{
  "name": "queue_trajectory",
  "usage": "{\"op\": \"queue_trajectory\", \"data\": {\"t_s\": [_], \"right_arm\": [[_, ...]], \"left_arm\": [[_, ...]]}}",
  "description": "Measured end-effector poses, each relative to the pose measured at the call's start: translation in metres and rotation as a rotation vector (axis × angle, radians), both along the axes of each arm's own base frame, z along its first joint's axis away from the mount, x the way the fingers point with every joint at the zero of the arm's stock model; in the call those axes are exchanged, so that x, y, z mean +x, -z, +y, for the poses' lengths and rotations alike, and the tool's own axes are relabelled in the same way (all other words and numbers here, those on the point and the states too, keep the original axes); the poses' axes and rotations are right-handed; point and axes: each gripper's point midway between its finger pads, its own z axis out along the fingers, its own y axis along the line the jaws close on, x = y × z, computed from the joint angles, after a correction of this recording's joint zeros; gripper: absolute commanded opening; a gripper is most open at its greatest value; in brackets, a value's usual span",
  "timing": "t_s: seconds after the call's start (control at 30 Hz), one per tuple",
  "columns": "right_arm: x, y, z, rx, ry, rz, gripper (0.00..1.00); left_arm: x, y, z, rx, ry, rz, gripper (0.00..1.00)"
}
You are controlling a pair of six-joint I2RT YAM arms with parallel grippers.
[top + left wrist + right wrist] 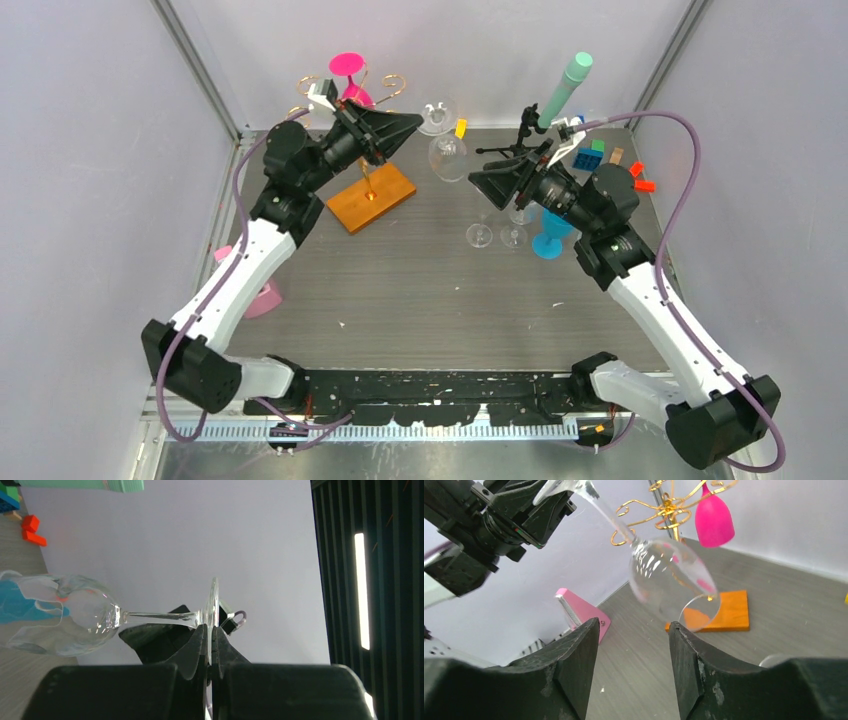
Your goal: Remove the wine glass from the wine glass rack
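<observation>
A clear wine glass (447, 158) hangs tilted in the air, off the wine glass rack (368, 196), which is a gold wire tree on an orange base. My left gripper (210, 627) is shut on the edge of the glass's round foot (214, 600). Its stem runs away to the bowl (85, 617). In the right wrist view the bowl (669, 577) floats just ahead of my right gripper (634, 626), which is open with nothing between its fingers. A pink wine glass (714, 517) hangs upside down on the rack (669, 507).
A black tripod stand carrying a teal cylinder (565, 88) rises at the back right, beside coloured blocks (590, 155). A blue goblet (550, 240) and two small clear glasses (480, 235) stand under the right arm. A pink object (262, 295) sits at the table's left edge.
</observation>
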Motion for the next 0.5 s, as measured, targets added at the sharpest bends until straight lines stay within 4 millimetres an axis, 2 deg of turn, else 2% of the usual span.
{"op": "queue_trajectory", "data": {"t_s": [0.13,0.27,0.5], "right_arm": [[-0.003,-0.007,0.013,-0.040,-0.048,-0.113,0.58],[-0.010,-0.009,0.032,-0.073,-0.120,-0.209,0.60],[-0.019,-0.008,0.064,-0.120,-0.209,-0.307,0.61]], "left_arm": [[-0.021,-0.002,0.006,0.010,0.023,0.008,0.00],[-0.038,0.006,0.010,0.024,0.044,0.035,0.00],[-0.042,0.035,0.006,0.059,0.065,0.116,0.00]]}}
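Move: The wine glass hangs upside down, its foot already pinched in the left gripper. From the open right gripper its middle is about 6 cm ahead, 7 cm left and 3 cm higher. The left hand takes it towards the right gripper, some 5 cm back, 10 cm right and 9 cm below. From the right hand, a clear standing glass is roughly 17 cm ahead, 2 cm right, and the blue goblet 15 cm ahead, 17 cm right, both about 28 cm lower. Open right gripper sweeps about 6 cm left towards the wine glass, which the left brings back and down. ##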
